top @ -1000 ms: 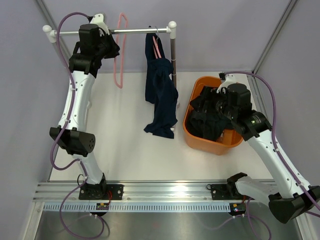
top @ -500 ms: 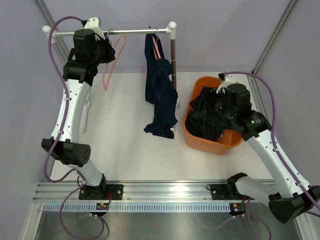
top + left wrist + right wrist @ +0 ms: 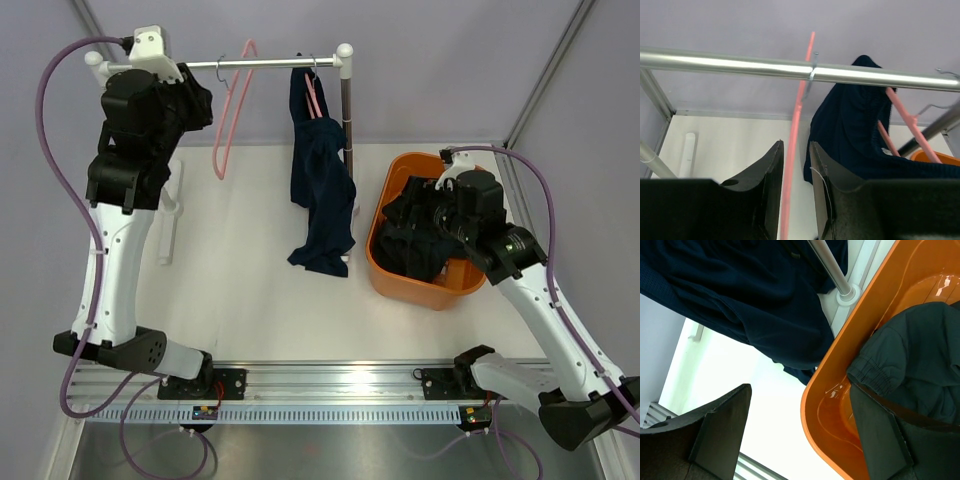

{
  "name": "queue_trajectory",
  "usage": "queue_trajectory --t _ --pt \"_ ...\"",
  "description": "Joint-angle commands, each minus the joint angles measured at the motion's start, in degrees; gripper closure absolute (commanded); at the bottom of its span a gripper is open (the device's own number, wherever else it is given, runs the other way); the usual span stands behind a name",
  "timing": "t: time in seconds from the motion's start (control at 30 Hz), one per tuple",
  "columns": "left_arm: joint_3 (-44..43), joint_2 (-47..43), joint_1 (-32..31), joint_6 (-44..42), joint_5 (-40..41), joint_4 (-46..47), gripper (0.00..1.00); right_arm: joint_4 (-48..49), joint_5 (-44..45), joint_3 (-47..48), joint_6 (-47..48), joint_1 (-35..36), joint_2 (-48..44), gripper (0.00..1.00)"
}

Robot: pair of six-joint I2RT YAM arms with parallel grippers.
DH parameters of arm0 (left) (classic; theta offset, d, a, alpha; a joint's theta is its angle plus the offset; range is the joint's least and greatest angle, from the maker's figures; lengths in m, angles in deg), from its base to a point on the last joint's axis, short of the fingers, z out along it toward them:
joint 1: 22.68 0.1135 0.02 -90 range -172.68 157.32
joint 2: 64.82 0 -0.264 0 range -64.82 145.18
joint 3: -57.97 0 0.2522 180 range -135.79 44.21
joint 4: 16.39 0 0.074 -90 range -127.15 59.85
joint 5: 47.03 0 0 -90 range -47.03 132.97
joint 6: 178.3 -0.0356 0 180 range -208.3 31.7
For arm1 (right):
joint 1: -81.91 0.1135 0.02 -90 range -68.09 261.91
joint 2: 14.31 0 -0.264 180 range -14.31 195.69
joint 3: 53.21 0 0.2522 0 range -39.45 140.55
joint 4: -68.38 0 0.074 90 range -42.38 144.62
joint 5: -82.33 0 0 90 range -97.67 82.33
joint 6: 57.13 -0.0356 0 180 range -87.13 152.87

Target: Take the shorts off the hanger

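Note:
One pair of dark navy shorts (image 3: 320,185) hangs on a pink hanger (image 3: 313,92) from the rail (image 3: 270,63); it also shows in the left wrist view (image 3: 850,130) and the right wrist view (image 3: 740,285). Another dark pair (image 3: 405,240) lies in the orange basket (image 3: 420,290). My left gripper (image 3: 203,100) is high by the rail's left end, its jaws a narrow gap apart. An empty pink hanger (image 3: 799,100) hangs beyond that gap (image 3: 795,144), with space showing beside it. My right gripper (image 3: 800,390) is wide open and empty over the basket's left rim (image 3: 840,365).
The rail's right post (image 3: 347,110) stands between the hanging shorts and the basket. The empty hanger (image 3: 228,125) hangs tilted left of the shorts. A frame upright (image 3: 545,80) rises at the back right. White tabletop (image 3: 240,280) lies under the rail.
My left arm has risen and moved left along the rail. The empty hanger swung left and now hangs tilted. The right arm and both pairs of shorts have not moved.

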Motion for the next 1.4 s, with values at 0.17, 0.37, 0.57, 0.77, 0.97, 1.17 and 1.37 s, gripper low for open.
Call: queue_trajectory --t 0.17,0.37,0.57,0.77,0.97,1.17,1.37 --pt "2.22 -3.02 -21.66 -2.34 17.3 5.57 0.69 -1.3 1.34 2.05 0.82 0.75 -1.41 0.12" --pt "6.45 0.22 -29.25 0.91 29.62 14.8 0.69 -2.36 1.25 1.52 0.73 0.84 -2.2 0.12" --pt "3.48 8.91 -31.54 3.98 31.84 20.78 0.7 -4.2 1.69 1.17 1.6 0.75 -2.02 0.12" --pt "-1.98 15.08 -31.54 4.43 32.71 22.54 0.69 -5.52 2.48 1.17 2.4 0.93 -2.29 0.12" --pt "-4.97 19.47 -31.45 1.18 35.96 26.94 0.67 -5.26 1.96 0.73 2.66 0.93 -1.76 0.12" --pt "-11.21 24.92 -29.96 0.99 35.01 24.75 0.66 -4.73 2.13 0.46 3.1 0.84 -1.15 0.12" --pt "-11.75 26.68 -28.29 2.93 34.47 23.51 0.66 -4.56 2.13 0.81 3.54 0.84 -0.79 0.12"
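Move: The hanger carrying the navy shorts has its neck about 12 cm ahead of the left hand, 20 cm to its right and some 4 cm lower. The empty pink hanger's neck is about 10 cm ahead, 3 cm right and 6 cm down. The rail's right corner sits 12 cm ahead, 26 cm right, about a centimetre below. From the right hand, the shorts' hanger neck lies roughly 22 cm ahead, 15 cm left and 15 cm up. The navy shorts' hanger is approached by the left hand, which draws back about 5 cm while sweeping right, then swings on right, forward and down, some 20 cm rightwards in all. Beside the hook it rises about 3 cm and noses forward, tips tilting slightly up, bringing the narrowly open fingers to the hanger's neck without closing. The wide-open right hand drifts a couple of centimetres back and down. ##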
